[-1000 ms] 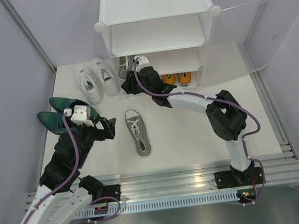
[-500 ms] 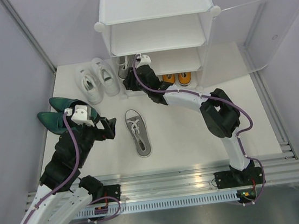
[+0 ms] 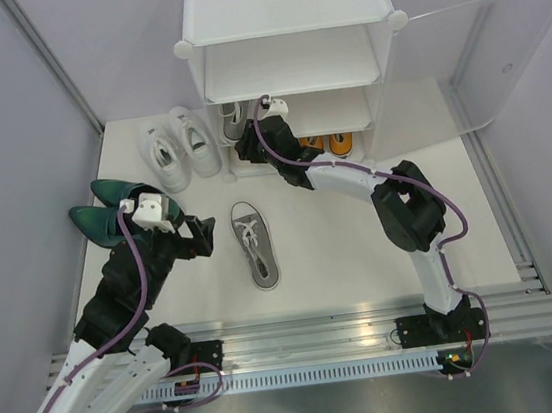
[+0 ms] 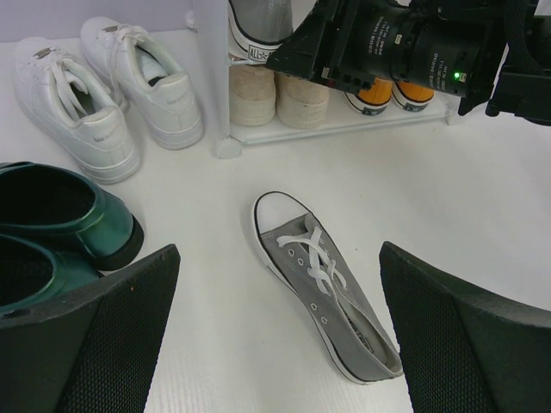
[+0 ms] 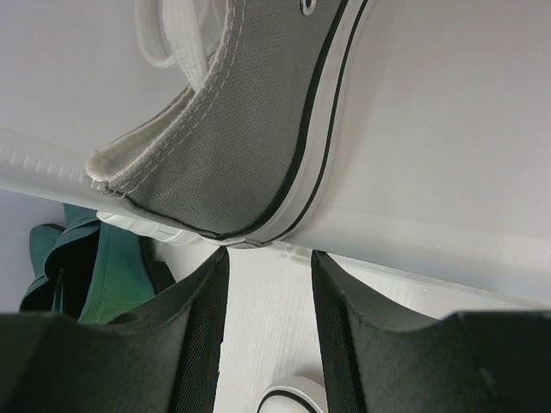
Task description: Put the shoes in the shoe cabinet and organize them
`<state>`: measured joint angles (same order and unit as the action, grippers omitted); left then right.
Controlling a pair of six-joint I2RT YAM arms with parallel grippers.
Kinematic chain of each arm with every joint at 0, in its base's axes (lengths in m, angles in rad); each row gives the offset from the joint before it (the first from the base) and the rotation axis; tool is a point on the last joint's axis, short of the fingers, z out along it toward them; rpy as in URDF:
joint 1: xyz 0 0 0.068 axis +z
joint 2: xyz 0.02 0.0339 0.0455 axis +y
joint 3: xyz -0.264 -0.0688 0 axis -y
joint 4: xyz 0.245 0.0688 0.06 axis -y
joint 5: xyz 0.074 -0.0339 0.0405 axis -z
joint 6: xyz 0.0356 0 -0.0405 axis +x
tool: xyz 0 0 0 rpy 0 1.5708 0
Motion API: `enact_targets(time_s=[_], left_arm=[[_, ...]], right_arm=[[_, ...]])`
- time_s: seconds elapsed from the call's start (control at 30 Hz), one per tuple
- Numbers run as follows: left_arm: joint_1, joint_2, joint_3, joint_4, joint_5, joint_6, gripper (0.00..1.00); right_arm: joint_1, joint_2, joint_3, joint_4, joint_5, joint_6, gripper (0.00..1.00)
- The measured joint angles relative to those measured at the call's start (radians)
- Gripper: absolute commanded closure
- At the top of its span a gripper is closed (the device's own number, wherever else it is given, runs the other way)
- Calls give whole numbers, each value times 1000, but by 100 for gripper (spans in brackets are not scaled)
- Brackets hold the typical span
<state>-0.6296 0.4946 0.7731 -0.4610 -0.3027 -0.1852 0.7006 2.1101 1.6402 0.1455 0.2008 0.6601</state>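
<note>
One grey canvas shoe (image 3: 254, 244) (image 4: 327, 284) lies on the floor. My left gripper (image 3: 199, 236) (image 4: 275, 344) hovers to the left of it, open wide and empty. The other grey shoe (image 3: 232, 121) (image 5: 250, 129) lies on the shelf above the lowest level of the white shoe cabinet (image 3: 286, 4), heel at the front edge. My right gripper (image 3: 245, 145) (image 5: 267, 258) sits just behind that heel, jaws partly open with nothing between them. A cream pair (image 4: 275, 95) and an orange pair (image 3: 327, 145) (image 4: 387, 95) stand on the cabinet's lowest level.
White sneakers (image 3: 180, 148) (image 4: 103, 95) stand on the floor left of the cabinet. The dark green pair (image 3: 101, 213) (image 4: 52, 224) lies by my left arm. The frosted door (image 3: 484, 50) hangs open at the right.
My right gripper has moved a little toward the cabinet, and the grey shoe on the shelf has shifted slightly further in. The left arm has not moved.
</note>
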Motion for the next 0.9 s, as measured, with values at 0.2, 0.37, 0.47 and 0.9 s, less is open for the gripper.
enact_targets(time_s=[0.2,0.37,0.47,0.9], left_arm=[[0,2,0,0,0,0,0],[0,2,0,0,1,0,0],[0,2,0,0,8,0,0],[0,2,0,0,2,0,0]], right_arm=[[-4,-2,-18,27,-15,7,54],[-10,-67,-129,84,16,-16,51],[-2,-142,-225,106,48,-37,47],[208,-482,-580,106,133,-92,15]])
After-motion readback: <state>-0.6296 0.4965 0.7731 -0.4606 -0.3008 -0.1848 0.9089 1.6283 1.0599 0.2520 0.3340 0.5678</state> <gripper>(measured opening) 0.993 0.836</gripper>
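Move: The loose grey shoe lies on the table about 18 cm back from the right hand, 1 cm left and 13 cm below. The shelved grey shoe's middle is some 12 cm ahead, 1 cm left and 2 cm up; the beige pair is about 12 cm ahead, 2 cm right and 10 cm below. From the left hand, the loose shoe lies roughly 8 cm ahead, 9 cm right and 23 cm below. Opening wide, the right hand backs about 15 cm off the shelved shoe's heel, towards the loose grey shoe. ##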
